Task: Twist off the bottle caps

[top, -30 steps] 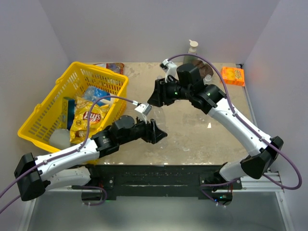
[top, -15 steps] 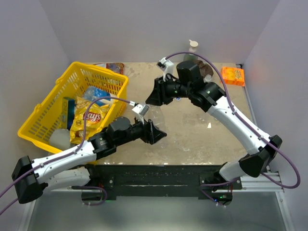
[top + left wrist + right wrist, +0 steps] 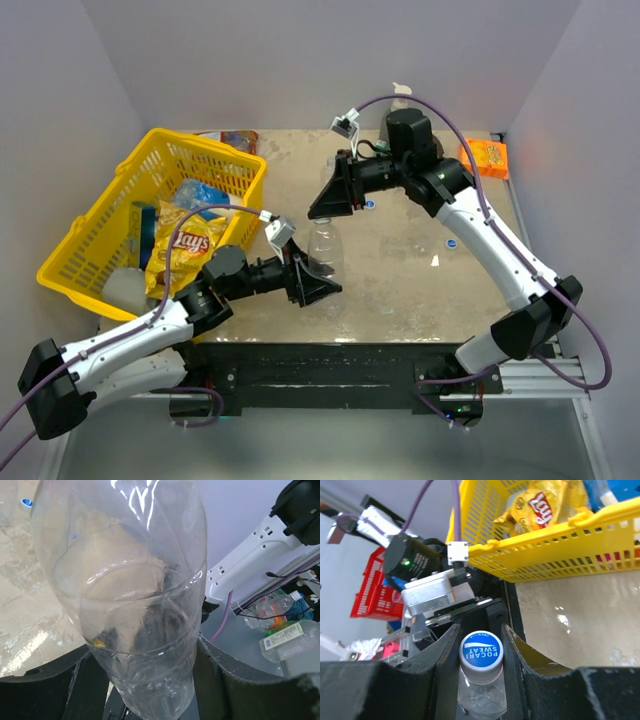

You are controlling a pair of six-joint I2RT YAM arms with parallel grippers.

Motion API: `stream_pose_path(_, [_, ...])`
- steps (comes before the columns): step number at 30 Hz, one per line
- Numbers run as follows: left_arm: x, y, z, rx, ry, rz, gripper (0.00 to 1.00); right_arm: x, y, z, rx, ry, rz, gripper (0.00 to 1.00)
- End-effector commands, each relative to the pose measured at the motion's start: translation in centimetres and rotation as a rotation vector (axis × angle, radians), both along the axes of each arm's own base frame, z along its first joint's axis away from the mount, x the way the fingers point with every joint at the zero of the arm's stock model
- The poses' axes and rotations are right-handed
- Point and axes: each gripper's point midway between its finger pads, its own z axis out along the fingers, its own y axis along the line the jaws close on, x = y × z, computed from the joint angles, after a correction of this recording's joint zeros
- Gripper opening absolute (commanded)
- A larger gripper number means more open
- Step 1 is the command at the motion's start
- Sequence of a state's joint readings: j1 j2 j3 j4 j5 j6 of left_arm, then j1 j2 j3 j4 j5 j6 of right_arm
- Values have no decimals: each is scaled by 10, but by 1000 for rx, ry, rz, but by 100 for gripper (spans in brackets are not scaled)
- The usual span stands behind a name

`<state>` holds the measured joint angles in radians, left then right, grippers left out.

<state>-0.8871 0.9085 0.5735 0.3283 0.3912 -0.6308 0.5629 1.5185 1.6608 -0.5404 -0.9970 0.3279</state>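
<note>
A clear ribbed bottle (image 3: 321, 250) is held off the table between both arms, near the front centre. My left gripper (image 3: 310, 282) is shut on its lower body; in the left wrist view the bottle (image 3: 135, 605) fills the gap between the dark fingers (image 3: 240, 680). My right gripper (image 3: 322, 207) comes down from behind and is shut on the bottle cap (image 3: 481, 651), a white cap with a blue top. Both pads (image 3: 445, 665) press the cap's sides, and the clear neck (image 3: 480, 695) shows below it.
A yellow basket (image 3: 210, 147) holding a chip bag (image 3: 185, 245) and other items stands at the left. Two loose blue caps (image 3: 370, 205) (image 3: 451, 243) lie on the table. An orange box (image 3: 484, 157) and a clear pump bottle (image 3: 401, 95) are at the back right.
The right jaws have shut on the cap. The right forearm has swung up and back. The left arm has pulled back and left, still holding the bottle.
</note>
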Motion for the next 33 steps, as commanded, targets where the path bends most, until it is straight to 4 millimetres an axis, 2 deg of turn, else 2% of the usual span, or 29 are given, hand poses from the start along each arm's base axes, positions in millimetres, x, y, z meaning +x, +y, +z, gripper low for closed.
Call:
stream_pose_path(1, [-14, 0, 5, -22, -53, -90, 22, -17, -5, 53, 154, -117, 119, 6])
stream_pose_path(5, [-13, -1, 4, -23, -49, -99, 22, -24, -6, 60, 202, -101, 160, 5])
stream_pose_path(10, [-12, 0, 3, -21, -45, -91, 21, -19, -9, 72, 227, -109, 129, 5])
stream_pose_path(14, [-2, 9, 1, 0, -37, -4, 21, 11, -22, 73, 183, -166, -88, 4])
stream_pose_path(15, [11, 15, -3, 11, -28, 85, 21, 20, -28, 69, 159, -200, -147, 4])
stream_pose_path(16, [17, 21, -4, 17, -24, 141, 21, 42, -35, 51, 88, -185, -292, 4])
stream_pose_path(17, [21, 32, -3, 22, -22, 199, 21, 45, -40, 41, 58, -198, -334, 4])
stream_pose_path(18, [33, 43, -6, 28, -17, 298, 21, 41, -48, 40, 54, -234, -366, 4])
stream_pose_path(19, [37, 50, -6, 28, -15, 343, 21, 51, -53, 12, 20, -218, -430, 4])
stream_pose_path(21, [46, 69, -7, 32, -6, 450, 21, 46, -63, -4, 5, -229, -481, 3])
stream_pose_path(22, [47, 73, -7, 33, -2, 472, 21, 48, -68, -34, -38, -201, -509, 3])
stream_pose_path(23, [47, 78, -10, 45, 6, 489, 21, 56, -78, -46, -68, -208, -589, 3])
stream_pose_path(24, [50, 83, -10, 50, 10, 517, 21, 56, -82, -55, -79, -213, -614, 4])
stream_pose_path(25, [50, 85, -12, 56, 18, 526, 21, 55, -91, -76, -102, -206, -656, 4])
stream_pose_path(27, [50, 87, -15, 70, 24, 537, 21, 60, -104, -95, -135, -213, -746, 4])
stream_pose_path(28, [50, 87, -16, 75, 26, 534, 21, 58, -110, -112, -156, -214, -775, 4])
stream_pose_path(29, [50, 86, -19, 85, 29, 530, 21, 56, -110, -123, -177, -215, -786, 4])
stream_pose_path(30, [49, 84, -18, 86, 30, 521, 21, 64, -119, -131, -219, -241, -859, 4])
stream_pose_path(31, [50, 83, -20, 92, 30, 519, 21, 62, -121, -150, -261, -239, -877, 4])
stream_pose_path(33, [51, 79, -20, 99, 34, 507, 21, 62, -123, -170, -331, -260, -921, 3])
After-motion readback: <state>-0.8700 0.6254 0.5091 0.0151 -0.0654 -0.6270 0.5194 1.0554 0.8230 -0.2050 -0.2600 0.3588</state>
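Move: The right hand already pinches the cap at the mouth of the bottle, whose middle is about 8 cm below it and 4 cm back. A loose cap on the table lies some 32 cm ahead, 11 cm right and 34 cm down; a standing bottle is about 32 cm ahead, 2 cm right and 25 cm down. From the left hand, already gripping the bottle, the pinched cap is about 7 cm ahead, straight in line sideways, and 12 cm up. Right hand lifts the cap off about 5 cm, then lowers it rightward some 20; left draws bottle leftward. ##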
